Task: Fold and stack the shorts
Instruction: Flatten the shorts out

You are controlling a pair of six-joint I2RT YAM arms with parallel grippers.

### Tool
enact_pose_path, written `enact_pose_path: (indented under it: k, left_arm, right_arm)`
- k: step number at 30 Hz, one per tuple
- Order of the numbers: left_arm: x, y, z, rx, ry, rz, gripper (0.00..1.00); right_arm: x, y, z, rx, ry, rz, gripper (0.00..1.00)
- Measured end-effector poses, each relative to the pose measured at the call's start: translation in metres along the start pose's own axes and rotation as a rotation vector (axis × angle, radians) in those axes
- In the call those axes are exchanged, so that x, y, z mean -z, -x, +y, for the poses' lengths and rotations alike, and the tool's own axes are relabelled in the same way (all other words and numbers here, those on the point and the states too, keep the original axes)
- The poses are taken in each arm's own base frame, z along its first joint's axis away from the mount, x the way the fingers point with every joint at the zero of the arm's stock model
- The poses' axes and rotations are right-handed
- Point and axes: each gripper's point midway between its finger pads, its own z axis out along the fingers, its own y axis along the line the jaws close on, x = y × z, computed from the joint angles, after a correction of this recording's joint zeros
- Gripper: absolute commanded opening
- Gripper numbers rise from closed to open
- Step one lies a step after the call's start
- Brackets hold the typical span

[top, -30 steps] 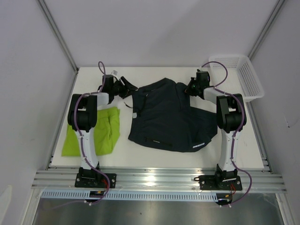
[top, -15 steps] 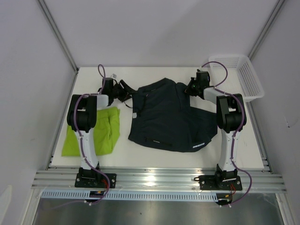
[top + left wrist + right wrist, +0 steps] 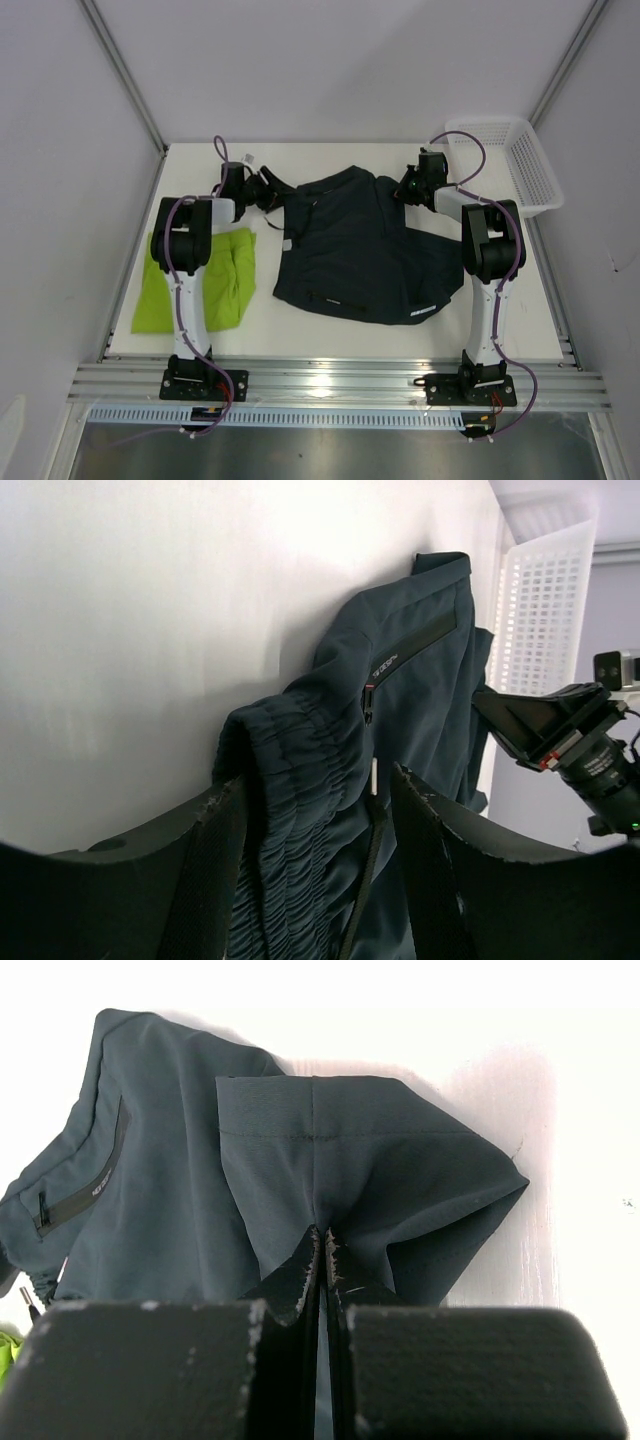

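Observation:
The dark navy shorts (image 3: 355, 255) lie spread mid-table, with the far edge lifted at both corners. My left gripper (image 3: 272, 190) is at their far left corner. In the left wrist view it (image 3: 320, 820) stands open, with the gathered waistband (image 3: 300, 810) bunched between the fingers (image 3: 215, 870). My right gripper (image 3: 405, 188) is at the far right corner. In the right wrist view it (image 3: 322, 1245) is shut on a pinch of the navy shorts (image 3: 330, 1150). The lime green shorts (image 3: 215, 280) lie flat at the left, beside the left arm.
A white mesh basket (image 3: 520, 165) stands at the table's far right corner, just past the right arm; it also shows in the left wrist view (image 3: 540, 610). White walls close in the table at the back and sides.
The left wrist has shifted slightly at the waistband corner. The shorts and the right arm have stayed where they were.

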Motion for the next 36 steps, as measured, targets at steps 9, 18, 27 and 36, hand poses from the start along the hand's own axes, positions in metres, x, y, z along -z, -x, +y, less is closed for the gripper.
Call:
enact_pose_path:
  k: [9,18,27,36]
  left_arm:
    - [-0.015,-0.003,-0.003,0.061,-0.083,0.046,0.37]
    - [-0.018,0.001,-0.011,0.09,-0.159,0.04,0.06]
    - [-0.002,0.013,-0.008,0.104,-0.24,-0.042,0.0]
    - [0.041,0.038,0.051,0.195,-0.084,-0.21,0.0]
  right_arm:
    - [0.0,0.0,0.001,0.0,0.004,0.002,0.0]
    - [0.0,-0.001,0.002,0.002,0.006,0.004,0.0]
    - [0.0,-0.002,0.003,0.002,0.007,0.005,0.0]
    - [0.011,-0.018,-0.021,-0.067,0.0,0.004,0.0]
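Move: Your open left fingers straddle the left waistband corner of the dark shorts, its middle about 1 cm ahead, 1 cm to the right and 1 cm below the finger point. The folded green shorts lie about 18 cm left of this hand, 22 cm nearer the base and 3 cm down. From the right gripper, which already grips the waistband farther along, that left corner is some 22 cm to the left and level; the white basket stands about 21 cm to its right, 7 cm farther out. Ease the left gripper a couple of centimetres forward and right onto the dark shorts' waistband corner, shut the fingers on it and lift slightly. Then pull it quickly left about 9 cm, sinking some 3 cm and turning about 15 degrees counter-clockwise. Keep the right gripper shut on the waistband, holding nearly still until the end, then draw it back about 2 cm, slightly down and right. ##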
